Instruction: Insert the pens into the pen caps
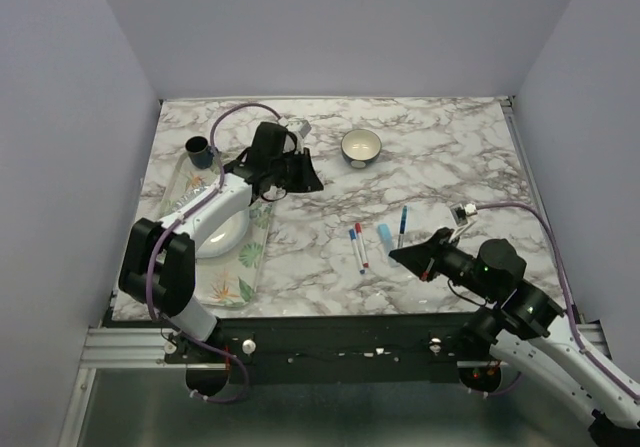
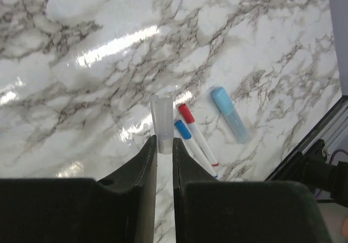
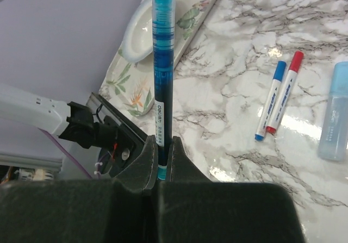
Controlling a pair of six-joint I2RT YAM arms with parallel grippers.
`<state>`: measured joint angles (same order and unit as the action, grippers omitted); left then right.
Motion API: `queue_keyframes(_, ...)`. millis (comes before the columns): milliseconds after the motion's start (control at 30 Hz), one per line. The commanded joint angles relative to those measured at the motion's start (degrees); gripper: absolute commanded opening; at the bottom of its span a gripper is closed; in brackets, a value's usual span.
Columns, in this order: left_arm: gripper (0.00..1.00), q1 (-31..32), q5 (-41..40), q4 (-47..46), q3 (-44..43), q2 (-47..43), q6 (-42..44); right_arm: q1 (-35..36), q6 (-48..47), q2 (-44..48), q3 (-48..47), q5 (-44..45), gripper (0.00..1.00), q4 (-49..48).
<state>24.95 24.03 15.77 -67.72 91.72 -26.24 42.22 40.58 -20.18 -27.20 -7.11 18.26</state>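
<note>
My left gripper (image 1: 303, 172) (image 2: 164, 143) hovers above the table, shut on a pale translucent pen cap (image 2: 161, 120) that sticks out past its fingertips. My right gripper (image 1: 413, 255) (image 3: 162, 146) is shut on the lower end of a teal-blue pen (image 3: 162, 58), which points away from the jaws. On the marble lie two white pens side by side, one blue-capped (image 1: 356, 249) (image 3: 271, 106) and one red-capped (image 1: 362, 243) (image 3: 286, 96). Next to them is a pale blue marker (image 1: 385, 233) (image 2: 230, 115).
A floral tray (image 1: 240, 267) runs along the left side, with a white dish (image 1: 220, 232) in it and a dark cup (image 1: 198, 150) at its far end. A small bowl (image 1: 361, 147) stands at the back centre. The table's metal front rail (image 1: 330, 342) is near.
</note>
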Motion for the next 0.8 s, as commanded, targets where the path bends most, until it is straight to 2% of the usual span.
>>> queue_keyframes(0,0.0,5.8,-7.8,5.7,5.3,-0.8,-2.3,0.2,2.7,-1.3,2.2,-2.3,0.01,-5.3)
queue_keyframes(33,0.0,8.8,-13.6,8.1,5.5,-0.8,-1.6,0.2,2.8,-1.3,2.8,-2.6,0.01,-5.3)
queue_keyframes(100,0.0,10.8,-17.8,11.7,6.1,-1.0,-1.1,0.2,3.5,-0.6,3.4,-2.6,0.01,-5.4)
queue_keyframes(267,0.0,12.9,-26.0,12.9,8.2,-0.4,-1.4,0.1,3.5,1.1,3.2,-1.2,0.01,-4.7)
queue_keyframes(367,0.0,13.6,-26.6,12.9,7.8,1.7,-0.8,0.2,3.2,0.9,2.2,-1.3,0.01,-3.7)
queue_keyframes(467,0.04,14.2,-26.7,14.2,6.6,5.9,0.9,0.2,3.3,1.5,2.1,-1.2,0.01,-3.1)
queue_keyframes(600,0.05,16.5,-30.4,14.7,5.5,8.9,1.5,0.1,3.8,3.2,2.5,-0.8,0.01,-2.3)
queue_keyframes(667,0.11,17.7,-31.4,15.1,4.6,10.1,1.8,0.2,3.6,4.1,2.7,-0.8,0.01,-1.9)
queue_keyframes(700,0.21,17.9,-31.4,15.2,4.3,10.5,2.5,0.2,3.5,4.3,2.7,-0.8,0.01,-1.3)
queue_keyframes(767,0.3,18.8,-31.5,15.3,3.4,11.5,3.2,0.2,3.5,4.8,2.3,-0.5,0.01,-0.6)
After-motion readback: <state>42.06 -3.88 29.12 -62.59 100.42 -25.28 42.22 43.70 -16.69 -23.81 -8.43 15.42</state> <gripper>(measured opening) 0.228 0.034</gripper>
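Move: Below the left hand's clear cap, the bare table patch it is heading for lies about 8 cm back, 1 cm to the left and 15 cm down. On the table the blue marker is roughly 10 cm back and 11 cm right of that hand, the red one 9 cm back and 12 cm right, and the pale blue case 9 cm back and 20 cm right. From the right hand the patch is some 13 cm ahead, 18 cm left and 21 cm down. Left hand, still gripping the clear cap, drops some 13 cm and back 8 towards bare table, fingers tilting steeper. ##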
